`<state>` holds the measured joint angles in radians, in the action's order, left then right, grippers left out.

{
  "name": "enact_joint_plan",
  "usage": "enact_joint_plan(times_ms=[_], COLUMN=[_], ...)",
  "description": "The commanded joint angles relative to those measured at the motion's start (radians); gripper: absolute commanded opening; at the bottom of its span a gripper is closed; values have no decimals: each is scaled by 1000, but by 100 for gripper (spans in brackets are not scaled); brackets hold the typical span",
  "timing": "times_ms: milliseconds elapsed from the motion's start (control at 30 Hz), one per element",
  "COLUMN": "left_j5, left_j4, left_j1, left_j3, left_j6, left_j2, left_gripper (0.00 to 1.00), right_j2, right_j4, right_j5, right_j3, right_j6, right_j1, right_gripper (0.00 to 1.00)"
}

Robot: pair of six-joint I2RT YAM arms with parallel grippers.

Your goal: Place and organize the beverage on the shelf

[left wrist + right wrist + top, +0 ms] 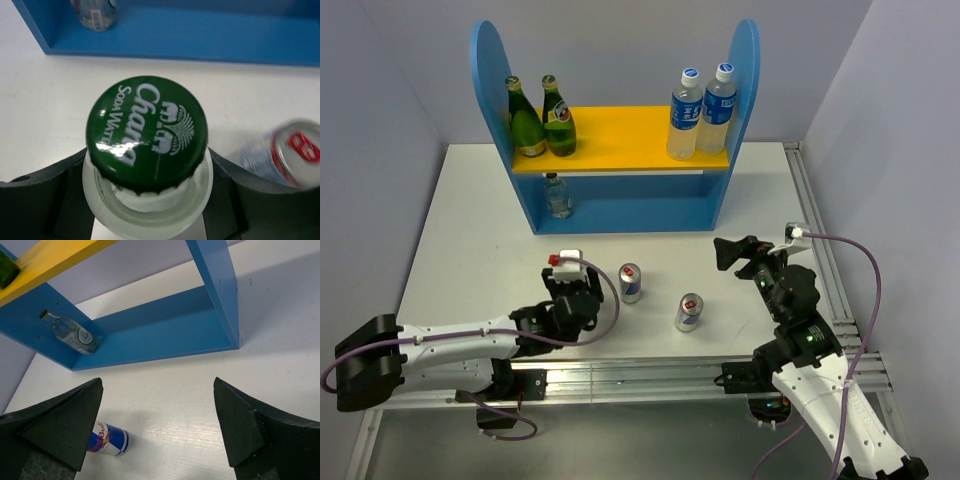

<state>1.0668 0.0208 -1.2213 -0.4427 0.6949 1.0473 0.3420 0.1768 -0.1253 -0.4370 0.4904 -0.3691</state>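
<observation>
A short clear bottle with a green Chang cap (146,131) stands upright between the fingers (45,200) of my left gripper (148,200), which is shut on its neck; from above the left gripper (572,286) hides it. Whether it rests on the table I cannot tell. Two silver-blue-red cans (631,283) (689,312) stand on the table to the right of it. The blue shelf (725,190) holds two dark green bottles (527,122) (558,120) on its yellow board and a clear bottle (557,196) on the lower level. My right gripper (732,250) (157,425) hangs open over bare table, facing the shelf (165,335).
Two taller water bottles with blue caps (685,115) (718,108) stand on the right of the yellow board. A can (107,438) shows beside my right gripper's left finger, and the other can (292,155) sits to the right of the held bottle. The table's metal rail (820,260) runs along the right edge.
</observation>
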Motion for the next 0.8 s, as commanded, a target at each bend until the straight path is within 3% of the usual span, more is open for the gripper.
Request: enact_joint_plan(times_ms=[0,200,333,400,600,767], left_j5=[-46,-154,-289,-362,-419,-442], left_j4=[344,598,587,608,806,852], left_j1=[115,267,417,451,511,546], left_j3=[-14,-59,-189,-227,-284,-361], left_j6=[-156,-317,-311,-330,-423,-480], left_j2=[-11,180,353,405,520,600], left_gripper=[0,0,0,0,0,0], right_j2=[12,-4,-1,-1,-3,6], right_j4=[-48,-48,-39,-36,-40,-49], right_j5=[4,16,21,21,27,32], right_j3=[3,9,6,6,9,9], right_j6=[7,4,0,-1,-1,1], right_j1=[-5,-5,-7,-7,-5,-5], right_gripper=[98,98,98,98,98,98])
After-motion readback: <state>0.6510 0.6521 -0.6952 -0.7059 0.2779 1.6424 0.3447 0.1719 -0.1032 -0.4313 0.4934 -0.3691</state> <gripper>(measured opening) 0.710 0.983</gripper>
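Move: The left hand already holds the green-capped soda bottle. The free spot on the lower blue shelf, just right of the clear bottle, is about 23 cm ahead, 2 cm to the right and some 13 cm below. The clear bottle stands 23 cm ahead, 5 cm to the left and 5 cm down; the near Red Bull can is 2 cm ahead, 13 cm right and 10 cm down. From the right hand the spot lies roughly 21 cm ahead, 31 cm left and 23 cm below. Keeping its grip on the soda bottle, fingers still set at the same width, the left hand carries it briskly some 17 cm forward, from open table to the front of the lower blue shelf, towards the gap just right of the clear bottle. On the way it bows about 2 cm to the left and comes back, dips roughly 3 cm past the halfway point and then climbs about 2 cm again, the wrist staying nearly level and barely turning. ##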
